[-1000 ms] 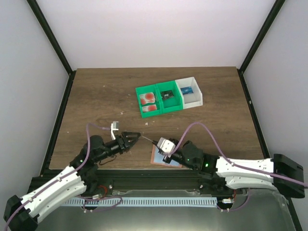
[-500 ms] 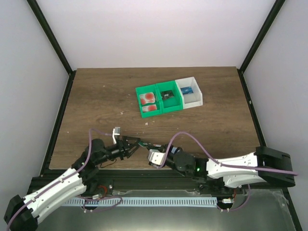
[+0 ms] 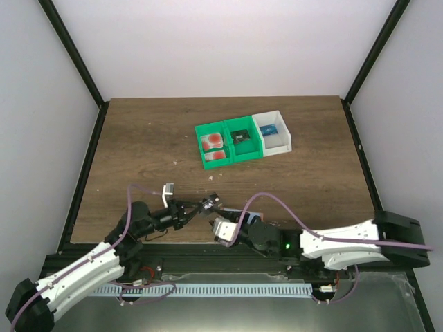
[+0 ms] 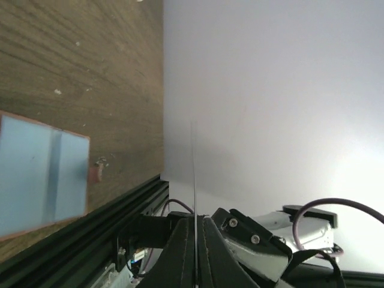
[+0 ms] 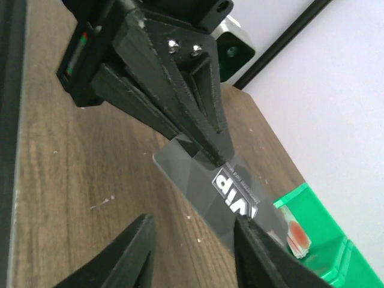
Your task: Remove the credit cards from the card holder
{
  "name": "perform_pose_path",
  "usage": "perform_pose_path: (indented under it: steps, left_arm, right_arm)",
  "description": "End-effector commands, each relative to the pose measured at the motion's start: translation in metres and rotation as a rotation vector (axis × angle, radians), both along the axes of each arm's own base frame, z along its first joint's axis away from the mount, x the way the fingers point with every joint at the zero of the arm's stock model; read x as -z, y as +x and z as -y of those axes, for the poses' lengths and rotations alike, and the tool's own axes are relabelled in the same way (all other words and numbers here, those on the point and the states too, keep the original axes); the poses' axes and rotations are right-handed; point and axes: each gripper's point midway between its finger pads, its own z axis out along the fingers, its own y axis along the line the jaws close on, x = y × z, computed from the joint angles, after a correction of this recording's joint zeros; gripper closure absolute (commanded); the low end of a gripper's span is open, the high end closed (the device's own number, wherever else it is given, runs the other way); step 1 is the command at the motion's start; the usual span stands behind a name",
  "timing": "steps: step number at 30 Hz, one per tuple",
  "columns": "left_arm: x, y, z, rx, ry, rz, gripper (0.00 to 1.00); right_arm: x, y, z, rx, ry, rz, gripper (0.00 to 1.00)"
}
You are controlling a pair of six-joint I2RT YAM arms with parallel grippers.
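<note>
My left gripper (image 3: 195,207) is shut on a dark translucent credit card (image 3: 210,203) printed "VIP" and holds it above the table. In the left wrist view the card (image 4: 195,174) shows edge-on as a thin line between the closed pads of that gripper (image 4: 195,223). The right wrist view shows the card's face (image 5: 235,193). The card holder (image 4: 37,174) lies open on the wood, blue-grey panels up, with a salmon rim and a small tab. My right gripper (image 3: 223,229) is open and empty over the holder, just below the card (image 5: 192,258).
A green bin (image 3: 213,146) at the back centre holds pale cards with red blots, also seen in the right wrist view (image 5: 297,231). Beside it stand a second green bin (image 3: 243,138) and a white bin (image 3: 273,131). The black frame rail (image 4: 84,234) runs along the near table edge.
My right gripper has swung left and now covers the card holder. My left gripper has shifted slightly toward me, and the card it holds now shows its face.
</note>
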Motion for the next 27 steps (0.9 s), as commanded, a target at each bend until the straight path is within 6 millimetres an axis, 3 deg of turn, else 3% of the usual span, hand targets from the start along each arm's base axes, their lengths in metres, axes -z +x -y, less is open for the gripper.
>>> perform_pose_path:
  steps: [1,3,5,9,11,16,22,27]
  left_arm:
    - [-0.03,-0.001,0.002,0.025,-0.009,0.259,1.0]
    - [-0.036,-0.001,0.004,0.044,0.042,0.383,1.0]
    - [-0.041,-0.005,0.008,0.076,0.068,0.489,1.0]
    - [-0.055,-0.016,0.008,0.101,-0.006,0.631,1.0]
    - [-0.057,-0.018,0.007,0.101,-0.016,0.661,1.0]
    - [-0.043,-0.025,0.02,0.248,0.144,0.726,1.0]
    - [-0.059,-0.057,0.027,0.439,0.066,0.821,1.0]
    - [-0.055,-0.064,0.028,0.486,0.043,0.863,1.0]
  right_arm:
    - [-0.021,-0.022,0.007,-0.031,0.118,-0.368,0.57]
    - [-0.041,-0.027,0.021,-0.017,0.227,-0.532,0.51]
    - [-0.066,-0.018,0.043,0.086,0.415,-0.721,0.41]
    - [-0.09,-0.025,0.061,0.078,0.591,-0.964,0.46]
    - [-0.087,-0.022,0.07,0.132,0.622,-1.031,0.49]
    - [-0.094,-0.031,0.072,0.083,0.495,-0.961,0.45]
    - [-0.105,-0.041,0.067,0.086,0.199,-0.881,0.4]
    - [-0.126,-0.034,0.06,0.114,0.196,-0.877,0.37]
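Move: The black card is already pinched by its edge in my left fingers, its middle about 3 cm to the right of that hand and 1 cm ahead; from my right hand, its fingers already partly open, the card's middle is some 2 cm left and 2 cm ahead. From the left hand, the card holder lies about 13 cm right, 1 cm back and 16 cm below, and the green tray 31 cm ahead, 10 cm right, 16 cm below. I keep the card pinched in my left hand and bring it up and back, about 5 cm each way and a little right, rolling it some 45 degrees and swinging the fingers clockwise. My right fingers open wider as that hand draws up about 13 cm, with one short dip on the way, then 5 cm right and slightly back, tipping down some 50 degrees to end above and right of the card, fingers open. ##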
